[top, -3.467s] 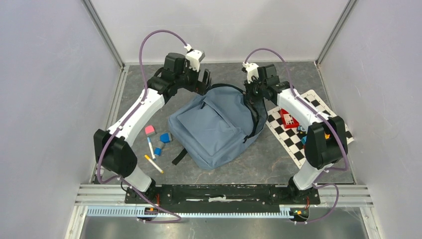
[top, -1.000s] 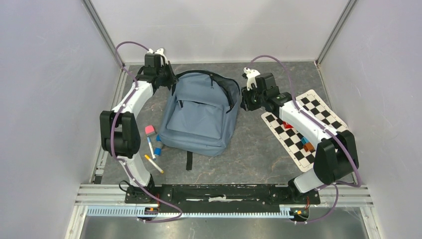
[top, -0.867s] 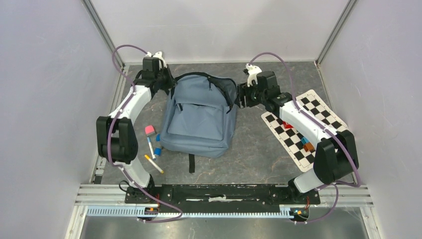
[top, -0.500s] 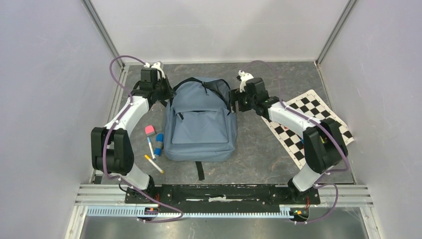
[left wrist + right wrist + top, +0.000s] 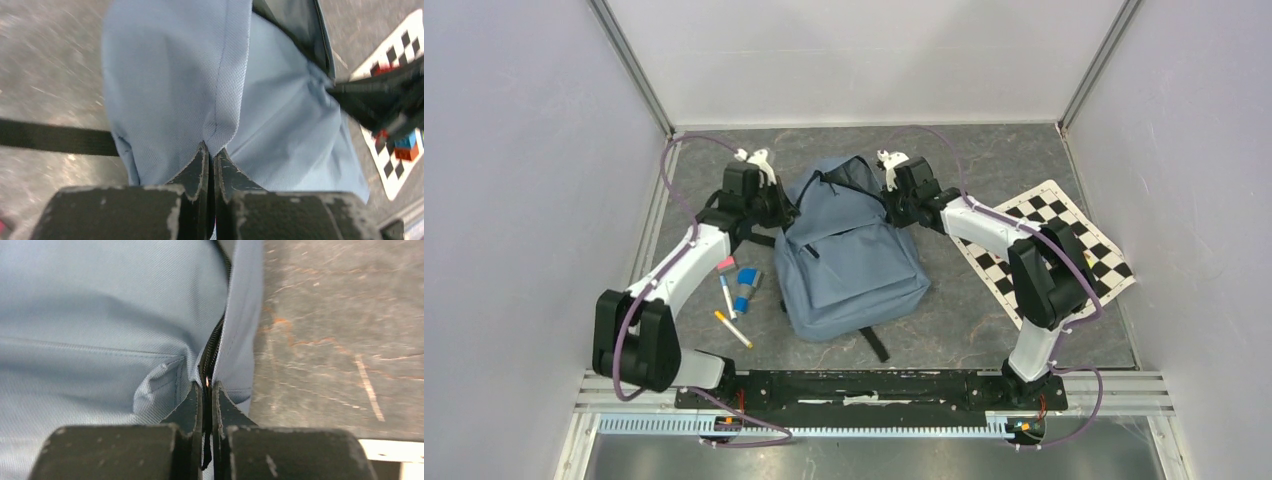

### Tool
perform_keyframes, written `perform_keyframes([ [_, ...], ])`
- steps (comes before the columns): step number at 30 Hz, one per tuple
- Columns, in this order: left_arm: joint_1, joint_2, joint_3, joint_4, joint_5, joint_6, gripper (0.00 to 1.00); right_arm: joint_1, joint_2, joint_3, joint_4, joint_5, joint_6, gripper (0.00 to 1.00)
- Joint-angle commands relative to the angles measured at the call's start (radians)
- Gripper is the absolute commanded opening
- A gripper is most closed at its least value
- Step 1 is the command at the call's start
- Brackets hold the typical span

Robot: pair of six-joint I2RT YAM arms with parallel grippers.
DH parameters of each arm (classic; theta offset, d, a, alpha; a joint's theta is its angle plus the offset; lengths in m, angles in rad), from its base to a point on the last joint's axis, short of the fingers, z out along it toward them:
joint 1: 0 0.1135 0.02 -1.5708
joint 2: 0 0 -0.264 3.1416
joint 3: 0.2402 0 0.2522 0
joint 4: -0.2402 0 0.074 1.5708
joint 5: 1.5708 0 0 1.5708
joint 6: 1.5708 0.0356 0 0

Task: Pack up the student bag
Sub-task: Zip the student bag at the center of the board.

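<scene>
The student bag [image 5: 849,255] is a grey-blue backpack lying in the middle of the table, its open top toward the back and its front pocket up. My left gripper [image 5: 786,208] is shut on a fold of the bag's fabric [image 5: 220,100] at its upper left side. At the bag's upper right edge, my right gripper [image 5: 886,200] is shut on the bag, pinching its black zipper seam [image 5: 212,347]. In the right wrist view a black strip hangs between the jaws. Both grippers hold the bag's top from opposite sides.
Left of the bag lie a pink eraser [image 5: 724,264], blue blocks [image 5: 746,282] and two markers [image 5: 731,328]. A checkered mat [image 5: 1064,245] with small coloured pieces lies to the right. A black strap [image 5: 876,343] trails from the bag's near edge.
Both arms have swung the bag: its top moved left, its bottom turned toward the front right. The right gripper moved in and closed on the bag's zipper edge.
</scene>
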Motion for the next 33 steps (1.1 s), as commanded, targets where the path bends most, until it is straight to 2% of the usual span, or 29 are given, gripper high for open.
perform_keyframes([
  [1,-0.136,-0.137,-0.103,-0.066,0.028,-0.073,0.06,-0.022,-0.001,0.146,-0.029,0.267,-0.201,0.0],
  [7,-0.33,-0.38,-0.346,-0.06,-0.069,-0.264,0.08,-0.022,0.002,0.172,-0.04,0.295,-0.34,0.0],
  [10,-0.405,-0.521,-0.479,-0.045,-0.096,-0.367,0.13,-0.021,-0.023,0.128,-0.034,0.278,-0.357,0.0],
  [12,-0.408,-0.612,-0.523,-0.107,-0.111,-0.395,0.24,-0.021,-0.061,0.074,-0.02,0.247,-0.349,0.0],
  [15,-0.407,-0.72,-0.502,-0.213,-0.16,-0.382,0.54,-0.019,-0.146,-0.029,0.004,0.172,-0.323,0.0],
  [17,-0.407,-0.748,-0.431,-0.279,-0.195,-0.335,0.69,-0.018,-0.214,-0.085,0.016,0.138,-0.312,0.08],
  [21,-0.403,-0.637,-0.237,-0.383,-0.283,-0.185,0.86,-0.014,-0.343,-0.135,0.009,0.113,-0.306,0.42],
  [26,-0.363,-0.389,-0.047,-0.381,-0.31,-0.026,0.97,-0.01,-0.437,-0.128,0.017,0.026,-0.321,0.73],
  [29,-0.308,-0.246,0.024,-0.349,-0.269,0.051,1.0,-0.006,-0.446,-0.114,0.03,-0.119,-0.35,0.81],
  [33,-0.238,-0.061,0.139,-0.398,-0.186,0.158,1.0,0.025,-0.401,-0.086,0.042,-0.256,-0.38,0.84],
])
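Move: Pinched in the left fingers is the bag's left zip edge, to be drawn to the bag's near left corner, some 22 cm back and 11 cm below. The front pocket pull lies 7 cm back and 3 cm right of that hand, and the blue block about 12 cm back, 8 cm left. From the right hand, shut on the right zip edge, the bag's open top is about 7 cm ahead and 8 cm left. Dragging back along the bag's left side, the left hand sweeps some 19 cm towards the base and slightly right, opens wide and lets go, then returns about 10 cm forward above the side. The right hand keeps its pinch, shifting a few centimetres forward and right with a 15-degree roll, then opens, frees the edge and rises about 11 cm. ##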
